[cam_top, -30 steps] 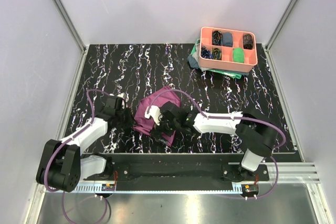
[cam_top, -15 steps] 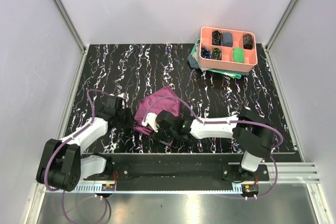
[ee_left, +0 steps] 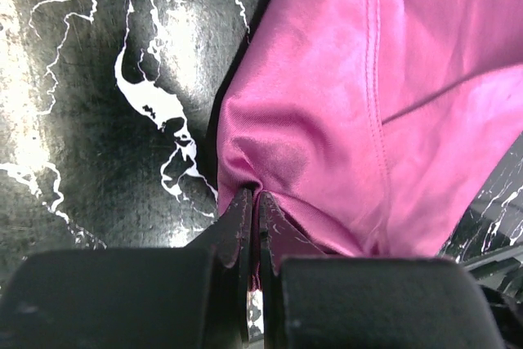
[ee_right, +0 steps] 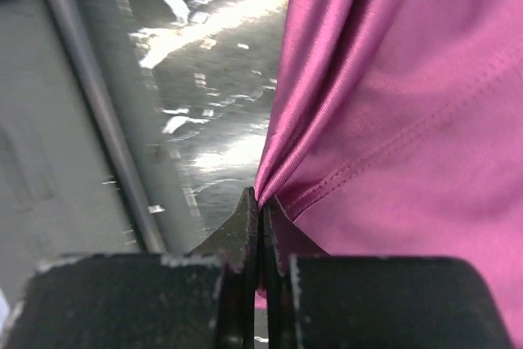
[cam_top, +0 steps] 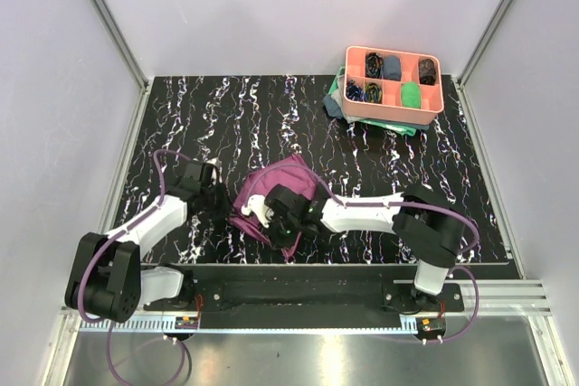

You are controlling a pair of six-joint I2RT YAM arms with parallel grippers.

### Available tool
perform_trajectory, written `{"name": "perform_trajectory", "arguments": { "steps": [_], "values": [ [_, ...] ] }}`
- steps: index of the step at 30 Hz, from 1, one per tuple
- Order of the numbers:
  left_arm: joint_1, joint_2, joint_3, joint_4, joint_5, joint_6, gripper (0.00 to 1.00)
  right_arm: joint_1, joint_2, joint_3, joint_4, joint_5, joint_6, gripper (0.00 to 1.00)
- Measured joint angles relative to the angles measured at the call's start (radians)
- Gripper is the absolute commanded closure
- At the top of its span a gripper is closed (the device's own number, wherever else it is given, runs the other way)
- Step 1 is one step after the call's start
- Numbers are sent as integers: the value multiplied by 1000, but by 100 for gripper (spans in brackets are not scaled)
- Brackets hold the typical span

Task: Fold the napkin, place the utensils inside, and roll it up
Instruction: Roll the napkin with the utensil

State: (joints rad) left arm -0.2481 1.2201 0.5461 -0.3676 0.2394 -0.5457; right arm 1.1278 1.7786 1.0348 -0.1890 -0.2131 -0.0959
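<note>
The plum-purple napkin (cam_top: 271, 194) lies bunched on the black marbled table (cam_top: 226, 115), between the two arms. My left gripper (cam_top: 223, 209) is shut on its left corner, where the cloth (ee_left: 343, 104) puckers between the fingertips. My right gripper (cam_top: 282, 223) is shut on the napkin's near edge; the hemmed fabric (ee_right: 409, 120) hangs from its closed tips beside the table's front rail (ee_right: 90, 104). The utensils are out of view.
A salmon-pink divided tray (cam_top: 393, 84) holding small cloth rolls sits at the back right on a teal-green cloth (cam_top: 339, 97). White enclosure walls surround the table. The black mounting rail (cam_top: 298, 288) runs along the near edge.
My right gripper has closed from wide open onto the napkin's near edge and drawn back slightly. The napkin has shifted and bunched more. The left gripper has kept its grip.
</note>
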Motion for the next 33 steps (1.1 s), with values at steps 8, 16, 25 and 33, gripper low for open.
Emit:
{"name": "perform_trajectory", "arguments": {
  "steps": [8, 16, 25, 33],
  "values": [
    [0, 20, 50, -58, -4, 34, 100, -171, 71, 88, -46, -427, 87, 100],
    [0, 80, 62, -68, -5, 42, 100, -276, 207, 104, -46, -655, 144, 100],
    [-1, 132, 95, -83, 0, 48, 100, -321, 245, 85, -10, -722, 163, 96],
    [-1, 148, 103, -85, 4, 52, 100, -328, 169, 60, -18, -692, 216, 45]
  ]
}}
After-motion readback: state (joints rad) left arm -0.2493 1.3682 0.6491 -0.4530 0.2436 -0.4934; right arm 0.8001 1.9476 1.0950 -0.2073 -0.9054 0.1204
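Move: The right hand is shut on the napkin's rolled near edge. The middle of the napkin's spread part, where that edge is being rolled, lies about 11 cm ahead, 2 cm to its left and a couple of centimetres lower; the table's near edge is some 5 cm back. The napkin's left corner, held by the left hand, sits roughly 16 cm left and 8 cm farther out. From the left hand the napkin's middle is about 4 cm ahead and 14 cm right. Keeping its pinch on the rolled near edge, the right hand lifts about 2 cm and rolls its wrist some 40 degrees so that the palm goes over forward and the fingertips swing back towards the base, sinks again by about 3 cm with a small drift right and forward, then opens partway and rises 2 cm with the cloth still between its fingers. The left hand stays shut on the napkin's left corner as a hold, dipping about 1 cm and tipping slightly. ##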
